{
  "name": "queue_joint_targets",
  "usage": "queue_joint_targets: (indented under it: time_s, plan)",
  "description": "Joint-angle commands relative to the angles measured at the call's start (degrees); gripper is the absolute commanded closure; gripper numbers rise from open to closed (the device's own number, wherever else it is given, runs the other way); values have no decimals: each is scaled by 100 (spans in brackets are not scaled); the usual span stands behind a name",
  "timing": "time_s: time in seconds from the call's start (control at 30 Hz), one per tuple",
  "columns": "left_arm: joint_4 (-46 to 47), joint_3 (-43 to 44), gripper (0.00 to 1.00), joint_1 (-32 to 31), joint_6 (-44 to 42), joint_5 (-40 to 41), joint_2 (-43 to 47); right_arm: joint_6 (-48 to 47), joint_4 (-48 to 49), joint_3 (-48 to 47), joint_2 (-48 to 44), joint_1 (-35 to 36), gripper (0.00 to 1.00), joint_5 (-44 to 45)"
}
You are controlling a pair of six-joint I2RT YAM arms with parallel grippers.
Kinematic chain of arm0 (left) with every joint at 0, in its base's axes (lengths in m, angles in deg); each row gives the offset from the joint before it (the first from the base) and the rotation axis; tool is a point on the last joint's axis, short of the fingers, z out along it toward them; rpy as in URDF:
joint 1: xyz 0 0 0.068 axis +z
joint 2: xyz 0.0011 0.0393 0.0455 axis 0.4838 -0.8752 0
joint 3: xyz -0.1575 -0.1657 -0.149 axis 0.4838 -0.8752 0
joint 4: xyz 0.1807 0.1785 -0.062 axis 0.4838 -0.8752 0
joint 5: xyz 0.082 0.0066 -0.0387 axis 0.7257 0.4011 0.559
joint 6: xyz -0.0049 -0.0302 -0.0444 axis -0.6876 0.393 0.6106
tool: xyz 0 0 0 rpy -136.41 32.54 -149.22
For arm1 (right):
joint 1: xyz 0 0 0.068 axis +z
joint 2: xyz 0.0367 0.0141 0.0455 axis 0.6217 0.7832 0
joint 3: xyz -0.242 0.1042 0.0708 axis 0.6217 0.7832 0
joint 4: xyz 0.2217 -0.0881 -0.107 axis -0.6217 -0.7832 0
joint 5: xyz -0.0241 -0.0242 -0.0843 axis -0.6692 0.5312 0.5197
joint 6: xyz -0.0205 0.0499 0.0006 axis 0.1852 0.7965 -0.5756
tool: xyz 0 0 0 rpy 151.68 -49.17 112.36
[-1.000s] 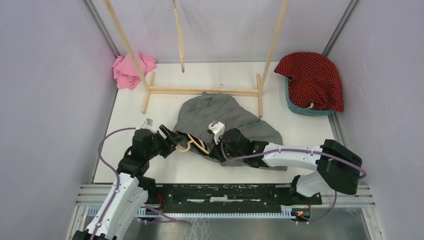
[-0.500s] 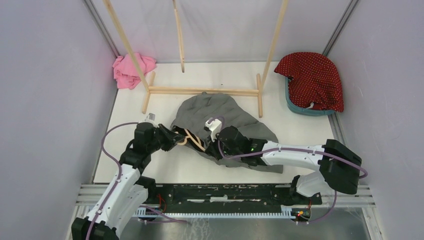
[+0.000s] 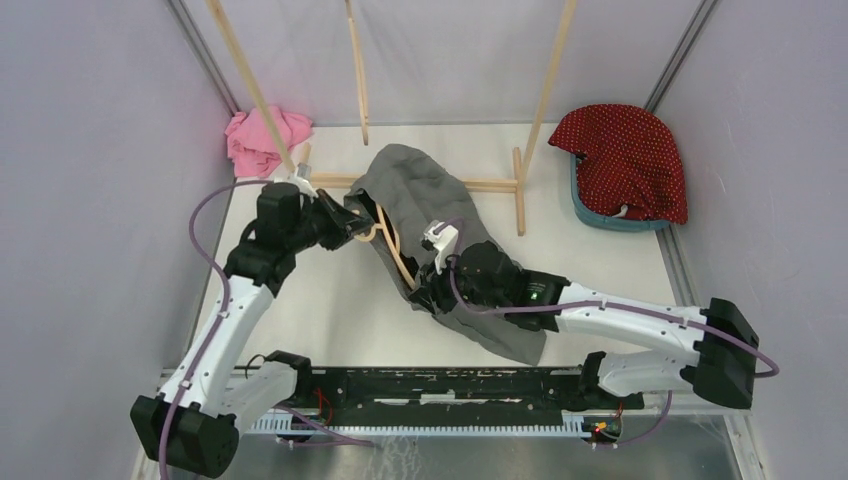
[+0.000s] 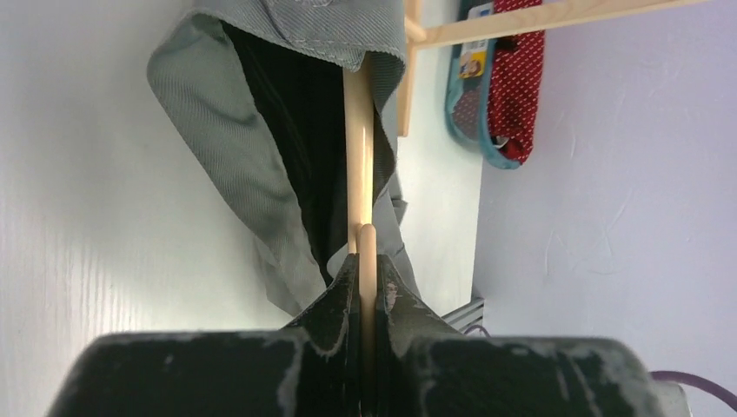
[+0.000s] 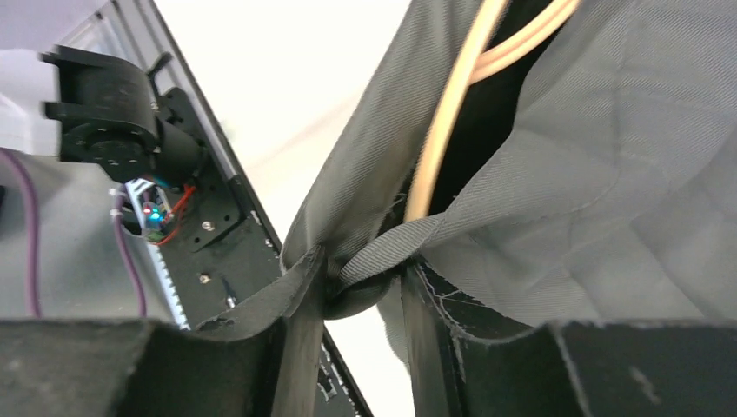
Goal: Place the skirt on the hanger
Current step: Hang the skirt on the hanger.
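A grey skirt (image 3: 440,200) hangs draped over a pale wooden hanger (image 3: 385,235), raised off the white table. My left gripper (image 3: 350,222) is shut on the hanger's hook at the skirt's left edge. In the left wrist view the hanger (image 4: 358,156) runs straight out from the left gripper (image 4: 367,269) into the skirt's (image 4: 217,113) opening. My right gripper (image 3: 425,295) is at the skirt's waist edge. In the right wrist view the right gripper (image 5: 361,278) stands open, a bunched fold of the skirt (image 5: 608,174) between the tips beside the hanger (image 5: 443,113).
A wooden rack (image 3: 410,183) stands at the back of the table, just behind the lifted skirt. A pink cloth (image 3: 262,140) lies at the back left. A red dotted cloth (image 3: 625,160) covers a teal basket (image 3: 590,215) at the back right. Grey walls close both sides.
My left gripper closed on the hanger and lifted it up and back toward the rack, raising the skirt off the table. The right gripper's jaws have parted.
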Motion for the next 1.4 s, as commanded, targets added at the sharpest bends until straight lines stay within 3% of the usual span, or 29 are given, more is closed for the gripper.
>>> queue_joint_targets:
  time_s: [0.0,0.1,0.27,0.47,0.67,0.87,1.07,1.23,1.37]
  plan:
    - [226,969,97,19,-426,-202,-240,-60,-896,-708,-465,46,55,-235]
    - [120,1406,97,14,-494,-291,-412,-251,-1454,-1162,-707,55,44,-57]
    - [-250,2278,97,-19,-669,-615,-762,-537,-2245,-1716,-1169,15,37,507]
    - [-595,3178,97,-43,-681,-1416,-979,-564,-2840,-2130,-1512,-432,34,894]
    - [-1572,4089,96,-141,-1001,-1512,-1116,-653,-3122,-2823,-1118,-1172,34,669]
    - [-1919,3445,95,-313,-1073,-1133,-813,-468,-3187,-3623,-382,-2138,35,-276]
    - [-2088,2519,97,-510,-1473,-541,-620,-221,-3052,-3725,64,-3291,35,-1386]
    - [-2510,2500,97,-1113,-1877,383,-856,-4,-2856,-3704,678,-4272,35,-3007]
    - [-2661,2661,97,-1755,-1956,870,-1170,-195,-2863,-3719,1291,-4377,36,-3862]
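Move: Between the right hand's part-open fingers still sits a corner of the skirt's waistband; the skirt's middle lies about 8 cm ahead, 5 cm right and 8 cm below, the hanger's middle some 8 cm ahead, 5 cm left, slightly higher. From the left hand, gripping the hook, the hanger's middle is about 3 cm back, 5 cm right and 3 cm down, the skirt's middle 3 cm back, 15 cm right, 13 cm down. Opening wider, the right fingers come free of the waistband; that hand rises about 17 cm while drawing right, then reaches some 18 cm forward over the skirt, dipping slightly at the end and turning clockwise. The left keeps its grip on the hook, hoists hanger and skirt about 17 cm, then lowers them most of that, easing back and swinging clockwise about 20 degrees. ##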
